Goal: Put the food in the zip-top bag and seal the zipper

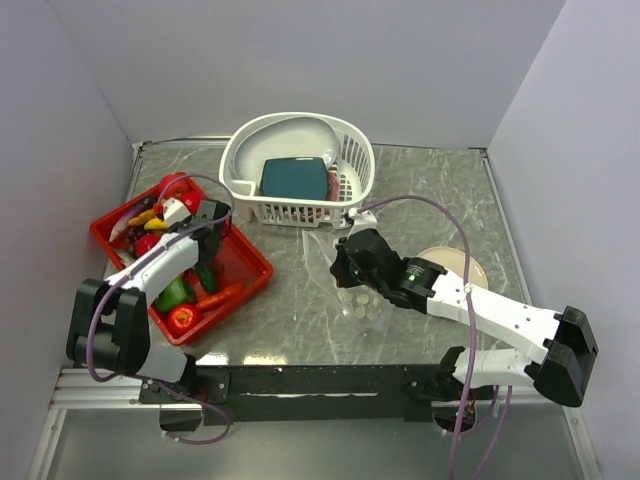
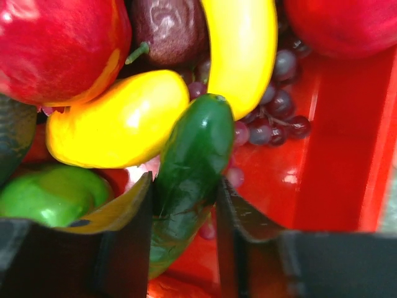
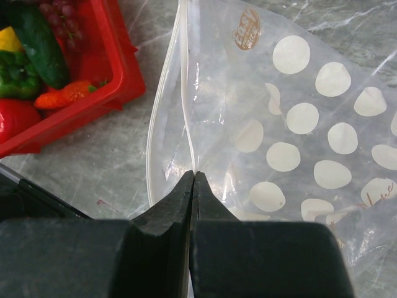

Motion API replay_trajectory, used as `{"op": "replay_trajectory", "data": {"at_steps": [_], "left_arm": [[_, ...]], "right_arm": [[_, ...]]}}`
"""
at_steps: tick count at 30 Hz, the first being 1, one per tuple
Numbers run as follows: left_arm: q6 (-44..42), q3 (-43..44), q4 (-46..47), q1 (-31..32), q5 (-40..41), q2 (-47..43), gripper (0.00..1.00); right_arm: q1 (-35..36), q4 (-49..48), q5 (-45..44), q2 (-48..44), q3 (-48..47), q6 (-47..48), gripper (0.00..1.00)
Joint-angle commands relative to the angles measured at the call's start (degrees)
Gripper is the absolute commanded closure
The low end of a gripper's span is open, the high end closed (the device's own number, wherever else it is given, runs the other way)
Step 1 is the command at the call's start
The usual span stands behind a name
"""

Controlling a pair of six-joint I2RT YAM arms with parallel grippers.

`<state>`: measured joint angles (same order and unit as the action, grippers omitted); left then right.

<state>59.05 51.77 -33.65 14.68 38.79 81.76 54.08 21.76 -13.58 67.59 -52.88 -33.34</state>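
Observation:
The food lies piled in a red tray [image 1: 252, 264] at the left. In the left wrist view my left gripper [image 2: 184, 205] has its two fingers pressed on either side of a long dark green vegetable [image 2: 193, 149]. Around it lie a yellow banana [image 2: 242, 49], a yellow piece [image 2: 118, 118], a red fruit [image 2: 56, 43], purple grapes [image 2: 279, 118] and a green pepper [image 2: 49, 195]. The zip-top bag [image 3: 298, 118], clear with white spots, lies on the table centre [image 1: 360, 300]. My right gripper [image 3: 193, 175] is shut on one lip at the zipper [image 3: 183, 93], and the mouth gapes toward the tray.
A white slotted basket [image 1: 345, 150] with a teal block [image 1: 295, 178] stands at the back centre. A beige disc [image 1: 455, 262] lies behind the right arm. The red tray's corner [image 3: 127, 81] is close to the bag's mouth. Grey walls close in the table.

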Motion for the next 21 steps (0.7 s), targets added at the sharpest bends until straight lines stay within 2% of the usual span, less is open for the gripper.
{"op": "replay_trajectory", "data": {"at_steps": [1, 8, 12, 13, 17, 19, 21], "left_arm": [[-2.2, 0.5, 0.8, -0.1, -0.6, -7.4, 0.75], [-7.4, 0.6, -1.2, 0.0, -2.4, -17.2, 0.91], [-8.8, -0.3, 1.4, 0.4, -9.0, -26.4, 0.99], [-8.8, -0.8, 4.4, 0.5, -13.6, -28.2, 0.99], [-3.2, -2.8, 11.1, 3.3, -21.1, -34.8, 0.99], [-0.9, -3.0, 13.5, 5.8, -21.2, -35.0, 0.99], [3.0, -3.3, 16.7, 11.1, -18.2, -34.6, 0.99]], "right_arm": [[-0.4, -2.6, 0.6, -1.6, 0.1, 0.6, 1.00], [-0.4, -3.0, 0.4, -0.6, -0.2, 0.5, 1.00], [-0.3, -3.7, 0.1, -0.2, -0.6, 0.1, 1.00], [-0.2, -4.0, 0.1, -0.1, -0.6, -0.1, 1.00], [0.9, -4.7, 0.2, 1.6, -1.2, -1.0, 1.00], [1.7, -4.5, -1.4, 2.2, -1.9, -1.5, 1.00], [2.5, -3.9, -2.7, 2.8, -2.7, -2.7, 1.00]]}}
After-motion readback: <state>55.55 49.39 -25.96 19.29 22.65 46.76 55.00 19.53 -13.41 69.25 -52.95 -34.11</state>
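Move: The left hand already has its fingers on the cucumber in the red tray. The open mouth of the zip-top bag lies about 32 cm to its right, 7 cm nearer the base and slightly higher. The yellow pepper is some 5 cm left, level ahead; the orange pepper 10 cm back and 6 cm right; the white basket 20 cm ahead and 27 cm right. From the right hand, pinching the bag's lip, the cucumber is 35 cm left, 9 cm ahead and lower. Straight up at first, the left hand carries the cucumber in an unchanged grip some 17 cm out of the tray, then also swings about 7 cm to the right towards the bag and eases back slightly. On the way the wrist tips the fingers up from their downward slant and turns clockwise, some 40 degrees in all. The right hand stays nearly in place, still pinching the bag's lip. ##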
